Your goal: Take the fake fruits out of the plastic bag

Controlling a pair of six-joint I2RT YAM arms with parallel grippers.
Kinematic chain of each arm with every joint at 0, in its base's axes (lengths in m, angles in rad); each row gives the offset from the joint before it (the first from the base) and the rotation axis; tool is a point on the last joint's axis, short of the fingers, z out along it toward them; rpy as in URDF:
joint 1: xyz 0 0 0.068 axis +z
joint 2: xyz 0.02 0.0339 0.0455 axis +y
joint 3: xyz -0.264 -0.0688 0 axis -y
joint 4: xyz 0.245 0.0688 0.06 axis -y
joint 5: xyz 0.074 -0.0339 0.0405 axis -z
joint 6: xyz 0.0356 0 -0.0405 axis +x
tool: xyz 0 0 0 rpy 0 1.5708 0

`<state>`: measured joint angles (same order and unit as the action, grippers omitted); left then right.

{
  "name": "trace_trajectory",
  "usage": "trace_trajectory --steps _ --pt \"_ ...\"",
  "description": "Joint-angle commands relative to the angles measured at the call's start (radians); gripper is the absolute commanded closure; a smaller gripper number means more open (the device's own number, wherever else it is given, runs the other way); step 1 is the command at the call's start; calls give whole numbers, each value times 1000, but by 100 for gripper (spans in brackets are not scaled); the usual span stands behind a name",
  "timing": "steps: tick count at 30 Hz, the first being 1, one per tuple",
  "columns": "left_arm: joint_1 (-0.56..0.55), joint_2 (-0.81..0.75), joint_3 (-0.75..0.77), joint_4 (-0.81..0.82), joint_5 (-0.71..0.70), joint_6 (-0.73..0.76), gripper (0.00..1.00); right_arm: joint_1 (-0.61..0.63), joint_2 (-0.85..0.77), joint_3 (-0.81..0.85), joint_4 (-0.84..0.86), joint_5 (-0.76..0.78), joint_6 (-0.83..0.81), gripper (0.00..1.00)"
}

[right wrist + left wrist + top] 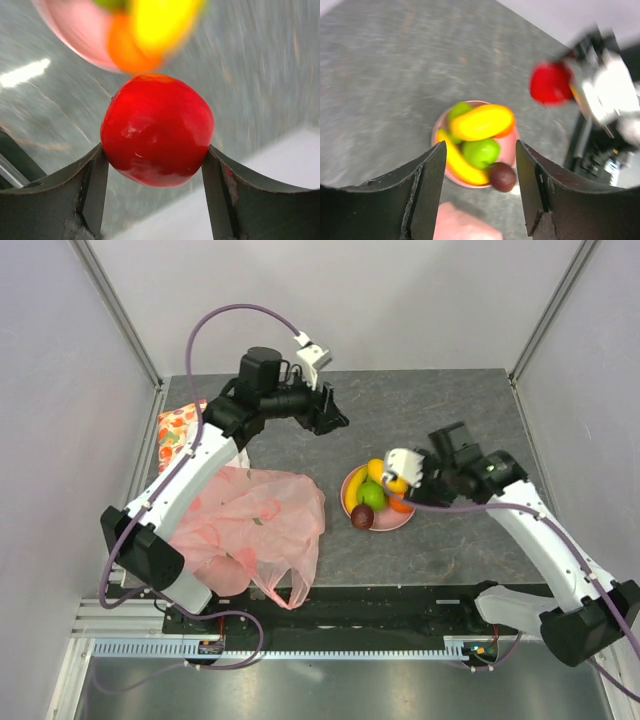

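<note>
My right gripper (155, 165) is shut on a glossy red apple (156, 128), with both fingers pressed to its sides, held just beside the pink plate (385, 523). The left wrist view shows that apple (550, 82) in the air to the right of the plate (509, 150). The plate holds a banana (460, 162), a yellow mango (482, 121), a green apple (480, 152), an orange (400, 504) and a dark plum (502, 176). My left gripper (480, 190) hangs open and empty over the table behind the plate. The crumpled pale-pink plastic bag (250, 520) lies at front left.
A fruit-printed cloth (178, 430) lies at the table's left edge behind the bag. The left arm (190, 480) reaches over the bag. Metal frame posts stand at the back corners.
</note>
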<state>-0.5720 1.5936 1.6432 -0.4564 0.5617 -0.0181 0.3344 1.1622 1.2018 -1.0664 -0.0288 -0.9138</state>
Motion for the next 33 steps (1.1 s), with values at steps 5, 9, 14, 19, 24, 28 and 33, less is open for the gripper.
trace_trajectory --steps 5,9,14,19,24,28,33 --pt "124 -92 1 -2 -59 50 36 411 -114 -212 211 -8 32 50" --pt "159 -116 -14 -1 -65 69 36 477 -115 -297 298 12 -43 48" --pt "187 -150 -52 -1 -60 75 35 492 -70 -337 379 23 -94 47" --pt "210 -182 -89 -1 -48 75 35 494 -44 -387 430 50 -143 47" --pt "238 -199 -106 2 -33 67 35 494 -36 -421 434 67 -189 47" --pt "248 -201 -103 7 -23 60 35 494 -38 -442 445 81 -203 46" --pt "251 -195 -103 13 -5 49 35 494 -18 -458 490 115 -194 42"
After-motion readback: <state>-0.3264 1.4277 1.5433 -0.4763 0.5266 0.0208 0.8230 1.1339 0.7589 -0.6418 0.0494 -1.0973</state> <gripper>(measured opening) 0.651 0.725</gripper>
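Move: The red fruit is already pinched in the right hand, with the pink plate's middle roughly 13 cm to that hand's left, 5 cm ahead and 17 cm below. The dark fruit sits 5 cm left and 4 cm nearer than the plate's middle; the green apple is about 16 cm left and 4 cm ahead of the hand, the orange 9 cm left and 3 cm ahead. From the empty left hand the plate is some 13 cm right, about level fore and aft, and 28 cm down. The red fruit, still held in the right fingers, is swept left about 11 cm and lowered some 10 cm towards the plate's near edge, drawing back at first and edging forward a little later; the wrist turns roughly 35 degrees counter-clockwise and the grip stays unchanged. The left hand, open and empty, clears away to the left by about 11 cm and slightly forward. ##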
